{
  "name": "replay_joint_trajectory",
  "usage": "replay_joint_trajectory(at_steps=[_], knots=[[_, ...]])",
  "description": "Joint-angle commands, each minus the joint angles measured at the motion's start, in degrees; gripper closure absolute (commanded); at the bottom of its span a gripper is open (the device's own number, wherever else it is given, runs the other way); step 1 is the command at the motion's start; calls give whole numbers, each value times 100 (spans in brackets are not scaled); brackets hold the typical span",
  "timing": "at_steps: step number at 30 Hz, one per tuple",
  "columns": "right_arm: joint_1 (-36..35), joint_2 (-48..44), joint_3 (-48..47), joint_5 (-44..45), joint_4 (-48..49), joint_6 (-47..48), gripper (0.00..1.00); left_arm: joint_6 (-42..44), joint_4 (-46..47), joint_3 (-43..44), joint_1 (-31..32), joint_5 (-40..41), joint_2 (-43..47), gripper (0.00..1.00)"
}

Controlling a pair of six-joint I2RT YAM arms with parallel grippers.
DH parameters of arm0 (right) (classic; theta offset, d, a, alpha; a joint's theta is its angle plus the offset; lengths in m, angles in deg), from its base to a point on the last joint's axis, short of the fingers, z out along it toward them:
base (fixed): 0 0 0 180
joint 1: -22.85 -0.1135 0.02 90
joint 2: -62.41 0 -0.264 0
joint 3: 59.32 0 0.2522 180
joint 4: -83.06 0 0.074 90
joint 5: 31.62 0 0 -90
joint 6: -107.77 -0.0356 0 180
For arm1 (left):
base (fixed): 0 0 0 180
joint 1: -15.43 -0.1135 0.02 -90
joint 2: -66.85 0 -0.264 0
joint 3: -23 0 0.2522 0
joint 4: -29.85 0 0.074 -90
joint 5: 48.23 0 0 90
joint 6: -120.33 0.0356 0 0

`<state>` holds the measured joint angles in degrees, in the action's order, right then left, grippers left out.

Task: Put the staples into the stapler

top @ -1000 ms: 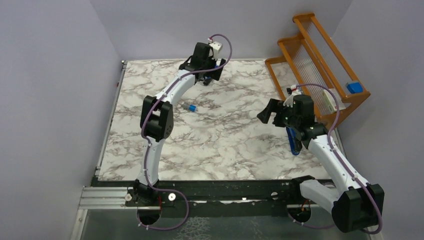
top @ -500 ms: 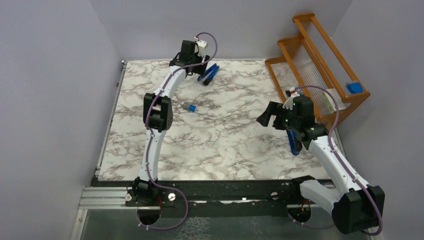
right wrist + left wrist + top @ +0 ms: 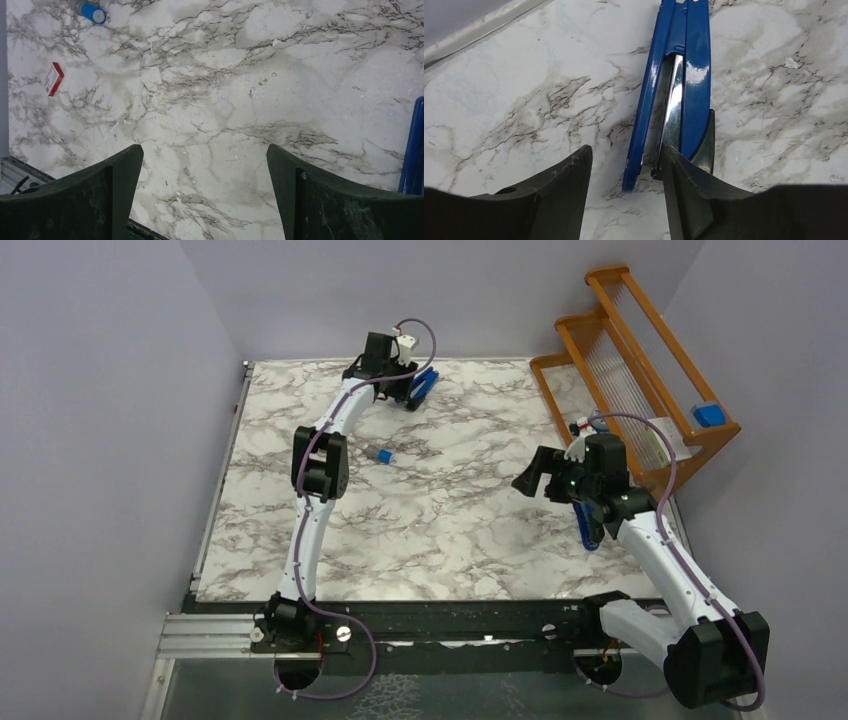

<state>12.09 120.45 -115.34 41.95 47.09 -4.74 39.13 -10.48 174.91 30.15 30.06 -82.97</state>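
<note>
The blue stapler lies hinged open at the table's far edge. In the left wrist view its blue top arm and shiny metal rail run away from me. My left gripper is open around the stapler's near end: the blue top arm's tip sits in the gap, apart from the left finger, and the right finger rests against the rail side. The staples' small white box with a red label shows only in the right wrist view. My right gripper hangs wide open over bare marble.
A small blue-capped cylinder lies mid-table. A wooden rack stands at the back right with a blue item on it. Another blue object lies partly under my right arm. Grey walls close the left and back.
The left arm has come down and a little left to the stapler, and its jaws have narrowed around the stapler's near end. The right arm has barely moved.
</note>
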Motion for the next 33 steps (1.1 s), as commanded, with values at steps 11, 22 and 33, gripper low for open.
replay_joint_trajectory(at_steps=[11,22,33], knots=[[31,-123,-29,-234,-221,-101,5,-130,179,230,-66,-64,-284,53],[31,-110,-30,-255,-210,-114,5,-208,188,95,-57,-216,-339,79],[31,-343,37,-67,154,-486,5,-640,193,-484,-57,-629,481,100]])
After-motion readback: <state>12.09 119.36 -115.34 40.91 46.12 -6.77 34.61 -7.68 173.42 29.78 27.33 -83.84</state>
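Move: The blue stapler lies open on the table under the left hand, its middle about 5 cm ahead, 4 cm to the right and some 2 cm lower. The free end of its slim blue arm is already between the half-open fingers. The blue-capped bottle is about 16 cm back and 5 cm left of the hand, the staples box some 27 cm back and 16 cm left. From the right hand, the stapler is roughly 38 cm ahead, 23 cm left and 10 cm down. The left hand stays almost in place, settling about 1.5 cm lower around the free end of the stapler's slim blue arm, with one finger coming down between it and the silver magazine. Its fingers then close from just over half open to nearly shut and pinch that arm from both sides; late in the squeeze the hand eases about half a centimetre up and to the right and rolls some 5 degrees, left side down. ##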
